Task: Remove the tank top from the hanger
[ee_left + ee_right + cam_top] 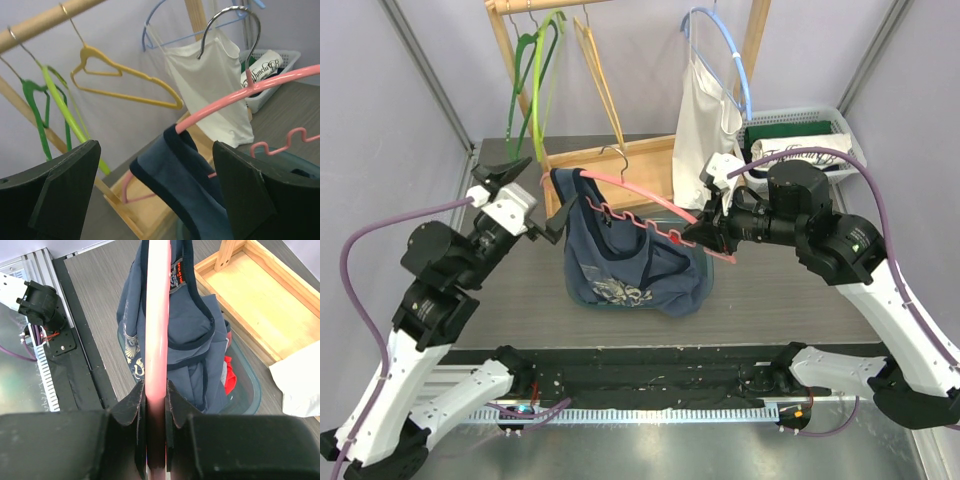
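A navy tank top (pixel 620 265) hangs from a pink hanger (pixel 640 193) held tilted over the table, its lower part bunched into a clear tub. My right gripper (pixel 705 233) is shut on the hanger's right arm. In the right wrist view the pink bar (pixel 156 315) runs straight between the closed fingers of that gripper (pixel 155 395), with the tank top (pixel 190 335) draped below. My left gripper (pixel 546 188) stands wide open at the hanger's left end. In the left wrist view the navy strap (pixel 185 185) hangs over the hanger (pixel 225 100) between the spread fingers of the gripper (pixel 155 150), touching neither.
Behind stands a wooden rack (pixel 510 50) with green hangers (pixel 535 80), a yellow hanger (pixel 600 80) and a white top on a blue hanger (pixel 705 120). A white basket (pixel 810 150) sits back right. The clear tub (pixel 250 390) holds red cloth (pixel 229 377).
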Action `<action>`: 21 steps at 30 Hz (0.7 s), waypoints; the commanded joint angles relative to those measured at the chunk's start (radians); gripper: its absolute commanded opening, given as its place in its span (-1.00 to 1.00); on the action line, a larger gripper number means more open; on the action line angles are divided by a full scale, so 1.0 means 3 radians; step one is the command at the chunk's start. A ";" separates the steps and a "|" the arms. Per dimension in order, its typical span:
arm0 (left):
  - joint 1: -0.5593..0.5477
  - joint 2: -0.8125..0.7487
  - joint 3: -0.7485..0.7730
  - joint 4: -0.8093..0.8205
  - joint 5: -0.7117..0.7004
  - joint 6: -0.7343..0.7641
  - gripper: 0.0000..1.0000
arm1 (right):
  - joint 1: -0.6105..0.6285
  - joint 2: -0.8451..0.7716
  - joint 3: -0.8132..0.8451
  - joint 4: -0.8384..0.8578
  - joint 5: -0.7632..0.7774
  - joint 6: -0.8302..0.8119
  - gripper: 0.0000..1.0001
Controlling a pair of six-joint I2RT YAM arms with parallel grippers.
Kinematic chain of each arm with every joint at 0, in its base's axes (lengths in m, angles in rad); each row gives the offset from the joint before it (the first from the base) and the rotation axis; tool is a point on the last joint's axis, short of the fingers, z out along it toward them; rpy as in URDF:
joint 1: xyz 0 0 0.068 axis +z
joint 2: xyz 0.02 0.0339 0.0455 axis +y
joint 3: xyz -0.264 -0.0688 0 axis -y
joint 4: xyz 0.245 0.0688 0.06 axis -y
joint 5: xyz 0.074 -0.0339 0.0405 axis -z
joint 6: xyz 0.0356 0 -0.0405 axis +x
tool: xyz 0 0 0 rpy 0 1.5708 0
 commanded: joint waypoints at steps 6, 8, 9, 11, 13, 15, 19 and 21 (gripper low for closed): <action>0.0013 -0.0111 -0.0276 -0.0360 -0.0404 -0.1569 0.66 | -0.0005 -0.0089 0.0253 0.0235 0.0009 -0.0041 -0.98; 0.0013 -0.0101 -0.0296 -0.0360 -0.0389 -0.1718 0.51 | 0.0000 -0.0099 0.0248 0.0240 0.0009 -0.0031 -0.97; 0.0018 -0.0091 -0.0311 -0.0355 -0.0394 -0.1789 0.34 | 0.0000 -0.0104 0.0248 0.0235 0.0009 -0.0031 -0.97; 0.0034 -0.0070 -0.0332 -0.0345 -0.0389 -0.1948 0.22 | 0.0000 -0.0114 0.0248 0.0235 0.0004 -0.0031 -0.97; 0.0039 -0.0045 -0.0352 -0.0274 -0.0384 -0.2020 0.12 | 0.0000 -0.0114 0.0253 0.0230 -0.0001 -0.0025 -0.98; 0.0044 0.0006 -0.0353 -0.0197 -0.0379 -0.2045 0.09 | 0.0000 -0.0125 0.0248 0.0225 -0.0006 -0.0025 -0.98; 0.0044 0.0073 -0.0383 -0.0120 -0.0338 -0.2035 -0.03 | 0.0000 -0.0140 0.0222 0.0215 -0.0016 -0.0025 -0.97; 0.0044 0.0078 -0.0404 -0.0079 -0.0338 -0.2005 -0.09 | 0.0000 -0.0155 0.0212 0.0215 -0.0022 -0.0020 -0.98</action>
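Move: The tank top's left shoulder, draped over the pink hanger, lies about 3 cm ahead of the open left hand, 4 cm to its right and some 4 cm below. From that hand, the pink hanger's hook is roughly 6 cm ahead, 9 cm right and slightly higher; the light green hanger is about 14 cm straight ahead at similar height. From the right hand, which grips the pink hanger, the shoulder is some 16 cm left, 6 cm ahead and 5 cm up. Down about 8 cm, the left hand sinks from beside the draped shoulder to the cloth hanging beneath the pink hanger, easing slightly forward and right towards the end. It rolls some 35 degrees about its pointing direction, left side dropping, and its wide-open fingers close to about half; contact with the cloth can't be made out. The right hand keeps its grip on the hanger, nearly still. ##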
